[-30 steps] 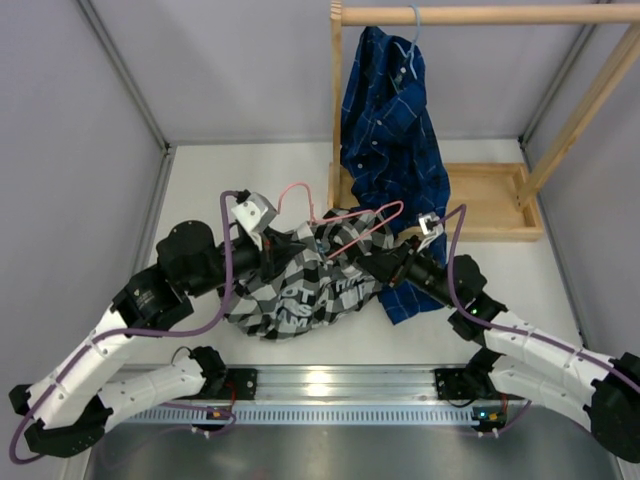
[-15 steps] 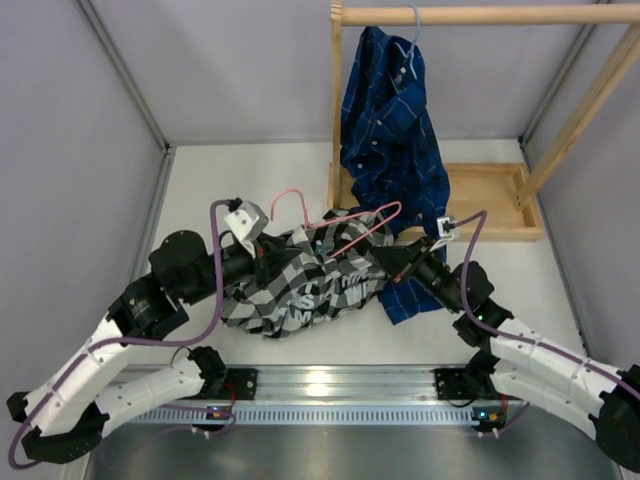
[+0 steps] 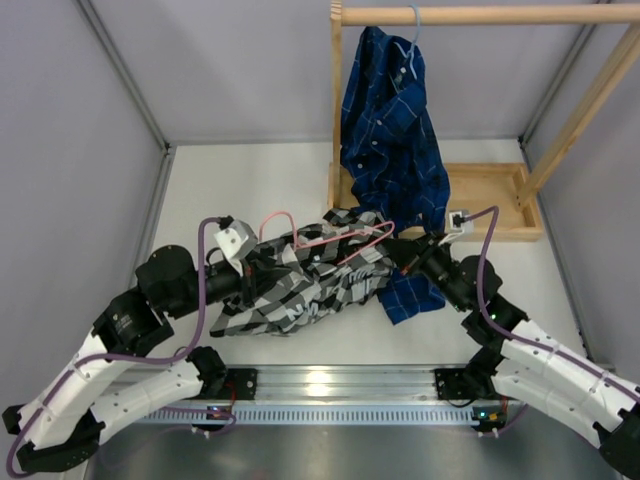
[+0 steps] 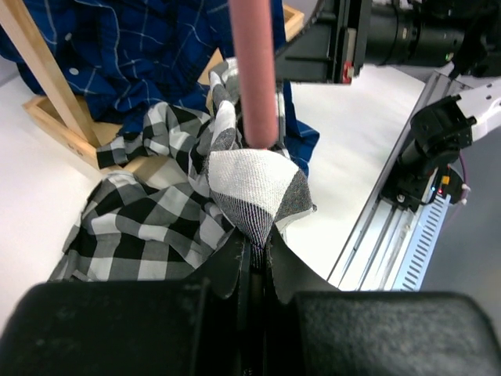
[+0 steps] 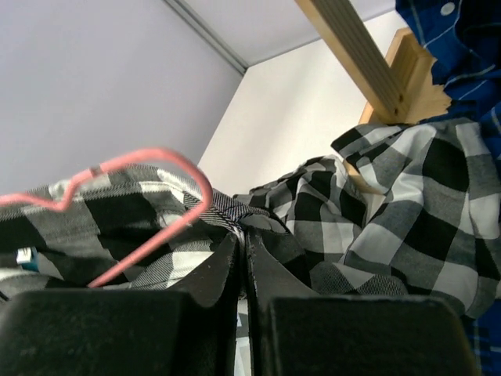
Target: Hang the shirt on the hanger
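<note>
The black-and-white checked shirt (image 3: 305, 288) lies bunched on the table between my two arms. The pink wire hanger (image 3: 335, 238) sits on top of it, partly tucked into the cloth, with its hook to the left. My left gripper (image 3: 266, 267) is shut on a fold of the shirt (image 4: 250, 188), and the pink hanger wire (image 4: 255, 70) runs down into that fold just ahead of the jaws. My right gripper (image 3: 397, 251) is shut on the shirt's cloth (image 5: 376, 211) at its right side. The hanger (image 5: 156, 160) curves just left of its fingers.
A wooden rack (image 3: 480, 15) stands at the back right on a wooden base (image 3: 495, 200). A blue plaid shirt (image 3: 392, 130) hangs from it on a light blue hanger, its hem touching the checked shirt. Grey walls close in the left and back. A metal rail (image 3: 330, 385) runs along the near edge.
The right gripper has shut on the shirt and drawn back to the right. The left gripper has pulled left and nearer, taking the hanger's hook with it. The shirt is stretched wider.
</note>
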`<action>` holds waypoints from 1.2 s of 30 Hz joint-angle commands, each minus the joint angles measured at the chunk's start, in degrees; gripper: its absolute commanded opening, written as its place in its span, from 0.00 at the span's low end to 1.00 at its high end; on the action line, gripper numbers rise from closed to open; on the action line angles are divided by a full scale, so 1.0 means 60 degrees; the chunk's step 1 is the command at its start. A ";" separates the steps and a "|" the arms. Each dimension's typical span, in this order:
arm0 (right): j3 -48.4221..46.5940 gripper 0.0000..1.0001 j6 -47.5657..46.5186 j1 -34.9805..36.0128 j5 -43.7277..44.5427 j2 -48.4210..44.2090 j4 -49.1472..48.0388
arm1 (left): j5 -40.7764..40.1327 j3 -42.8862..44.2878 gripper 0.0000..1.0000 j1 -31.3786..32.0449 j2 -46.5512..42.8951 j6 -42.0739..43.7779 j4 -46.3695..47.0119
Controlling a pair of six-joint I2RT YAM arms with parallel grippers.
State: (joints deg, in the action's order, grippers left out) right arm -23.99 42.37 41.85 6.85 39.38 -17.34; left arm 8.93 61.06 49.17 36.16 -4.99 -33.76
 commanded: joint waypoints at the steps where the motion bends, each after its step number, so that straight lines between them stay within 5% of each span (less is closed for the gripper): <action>1: -0.0966 0.00 -0.0645 -0.0075 0.1157 -0.0044 0.1380 | 0.0430 -0.0156 0.00 0.0009 -0.0430 -0.0003 -0.0247; 18: -0.4409 0.00 -0.3955 -0.0221 0.2272 0.1932 0.4428 | 0.0228 -0.0303 0.00 -0.0006 -0.0241 0.0378 -0.1800; 28: -0.4601 0.00 -0.4074 -0.0192 -0.1050 0.1202 0.3478 | -0.0954 0.0662 0.00 0.0009 0.0636 0.0028 -0.1888; 31: -0.4251 0.00 -0.3476 -0.0192 -0.2396 0.0938 0.3069 | -0.2361 0.0999 0.00 0.0009 0.0828 -0.0441 -0.1319; 36: -0.3270 0.00 -0.1821 -0.0177 -0.3981 0.0323 0.1108 | -0.2704 0.1059 0.00 0.0009 0.1076 -0.0706 0.0991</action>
State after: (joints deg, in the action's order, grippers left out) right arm -45.93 24.32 41.08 -8.10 43.24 1.13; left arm -2.22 64.71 49.23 41.95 -7.25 -39.64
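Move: The right hand, pinching the checkered shirt's collar edge, has the hanger's bare shoulder end about 3 cm to its left, 4 cm above and level in reach. The hook sits about 24 cm left of this hand, 3 cm farther out and 8 cm higher; the blue shirt hangs some 22 cm ahead. From the left hand that hanger end lies about 23 cm right, 8 cm ahead and 5 cm lower. Keeping its pinch on the collar cloth, the right hand works it around and over the hanger's bare end: forward and up about 3 cm with a little left while rolling some 25 degrees, left side down, then back about 6 cm, up and left, turning counter-clockwise. The left hand keeps its grip on the shirt, sinks about 5 cm, then comes forward and partly back up. ##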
